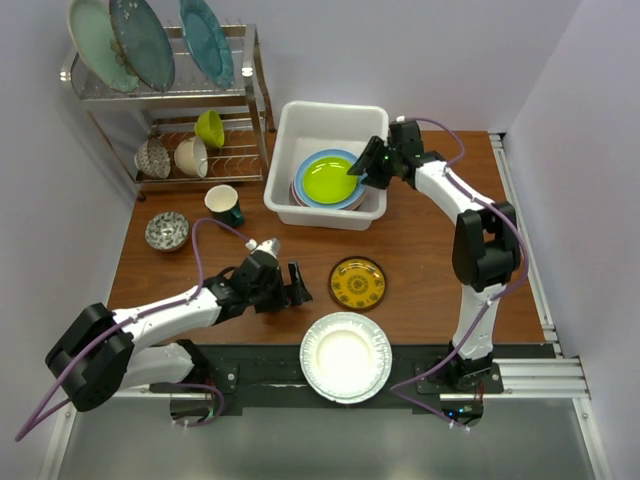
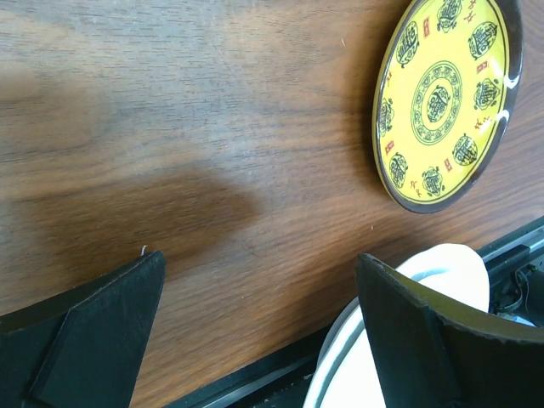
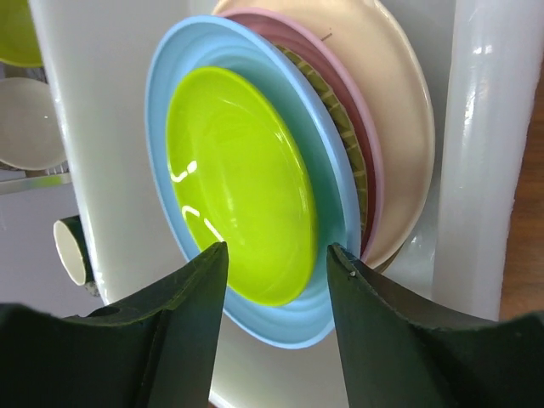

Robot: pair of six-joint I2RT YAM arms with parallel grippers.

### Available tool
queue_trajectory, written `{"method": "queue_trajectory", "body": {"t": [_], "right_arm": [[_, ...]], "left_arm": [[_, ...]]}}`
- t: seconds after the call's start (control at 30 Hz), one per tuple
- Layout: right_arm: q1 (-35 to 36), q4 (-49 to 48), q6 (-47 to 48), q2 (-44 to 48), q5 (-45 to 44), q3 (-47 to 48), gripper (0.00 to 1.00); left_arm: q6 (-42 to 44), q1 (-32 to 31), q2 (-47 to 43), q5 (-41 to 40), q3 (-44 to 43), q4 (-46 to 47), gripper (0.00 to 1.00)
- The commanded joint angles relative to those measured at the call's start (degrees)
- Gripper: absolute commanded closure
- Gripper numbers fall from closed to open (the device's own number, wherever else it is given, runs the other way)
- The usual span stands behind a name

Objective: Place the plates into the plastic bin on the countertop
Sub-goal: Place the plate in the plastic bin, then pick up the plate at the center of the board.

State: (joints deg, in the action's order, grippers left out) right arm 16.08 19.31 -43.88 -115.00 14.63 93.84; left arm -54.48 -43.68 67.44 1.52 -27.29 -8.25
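Note:
The white plastic bin (image 1: pixel 285 180) stands at the back middle of the countertop (image 1: pixel 420 260). It holds a stack of plates: a lime green plate (image 1: pixel 330 178) on top of a blue plate (image 1: pixel 314 195), with pink and cream ones under them in the right wrist view (image 3: pixel 399 127). My right gripper (image 1: pixel 360 168) is open and empty just above the lime green plate (image 3: pixel 238 178). A gold patterned plate (image 1: pixel 357 283) lies on the wood. A white fluted plate (image 1: pixel 346 356) lies at the near edge. My left gripper (image 1: pixel 297 284) is open and empty, left of the gold plate (image 2: pixel 442 98).
A metal wire rack (image 1: pixel 165 95) at the back left holds three large teal plates (image 1: pixel 140 40) and small bowls (image 1: pixel 190 155). A cup (image 1: pixel 223 205) and a patterned bowl (image 1: pixel 166 231) stand on the wood left of the bin. The black frame rail (image 1: pixel 260 365) runs along the near edge.

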Motion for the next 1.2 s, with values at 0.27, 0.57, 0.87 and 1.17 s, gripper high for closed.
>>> {"method": "queue_trajectory", "body": {"t": [0.27, 0.57, 0.87, 1.17], "right_arm": [[-0.96, 3.54, 5.03, 13.92, -0.13, 1.17, 0.45], [-1.49, 9.16, 10.21, 23.32, 0.22, -8.58, 0.44], [-1.57, 12.33, 13.99, 32.2, -0.57, -23.6, 0.42], [-1.66, 15.76, 16.63, 39.15, -0.66, -36.26, 0.4]], "left_arm": [[-0.37, -0.18, 0.76, -0.47, -0.75, 2.8, 0.01], [-0.28, -0.18, 0.76, -0.2, -0.66, 3.68, 0.01], [-0.45, -0.18, 0.85, 0.06, -1.28, 4.47, 0.01], [0.16, -0.26, 0.68, 0.15, -1.98, 3.33, 0.01]]}}
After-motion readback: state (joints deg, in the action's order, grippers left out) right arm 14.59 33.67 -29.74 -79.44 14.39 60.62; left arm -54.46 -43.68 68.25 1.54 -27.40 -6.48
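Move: The yellow plate lies roughly 33 cm back from the right hand, about 3 cm to its left and some 12 cm below. The green plate in the bin is about 9 cm left of that hand, 2 cm back and 6 cm lower; the white plates lie some 22 cm nearer the base than the yellow plate and 3 cm right of it. From the left hand the yellow plate is about 15 cm right, level ahead, 4 cm below. Right hand, open, rises 12 cm from the bin, then sweeps back-right 20 cm, sinking towards the yellow plate. ##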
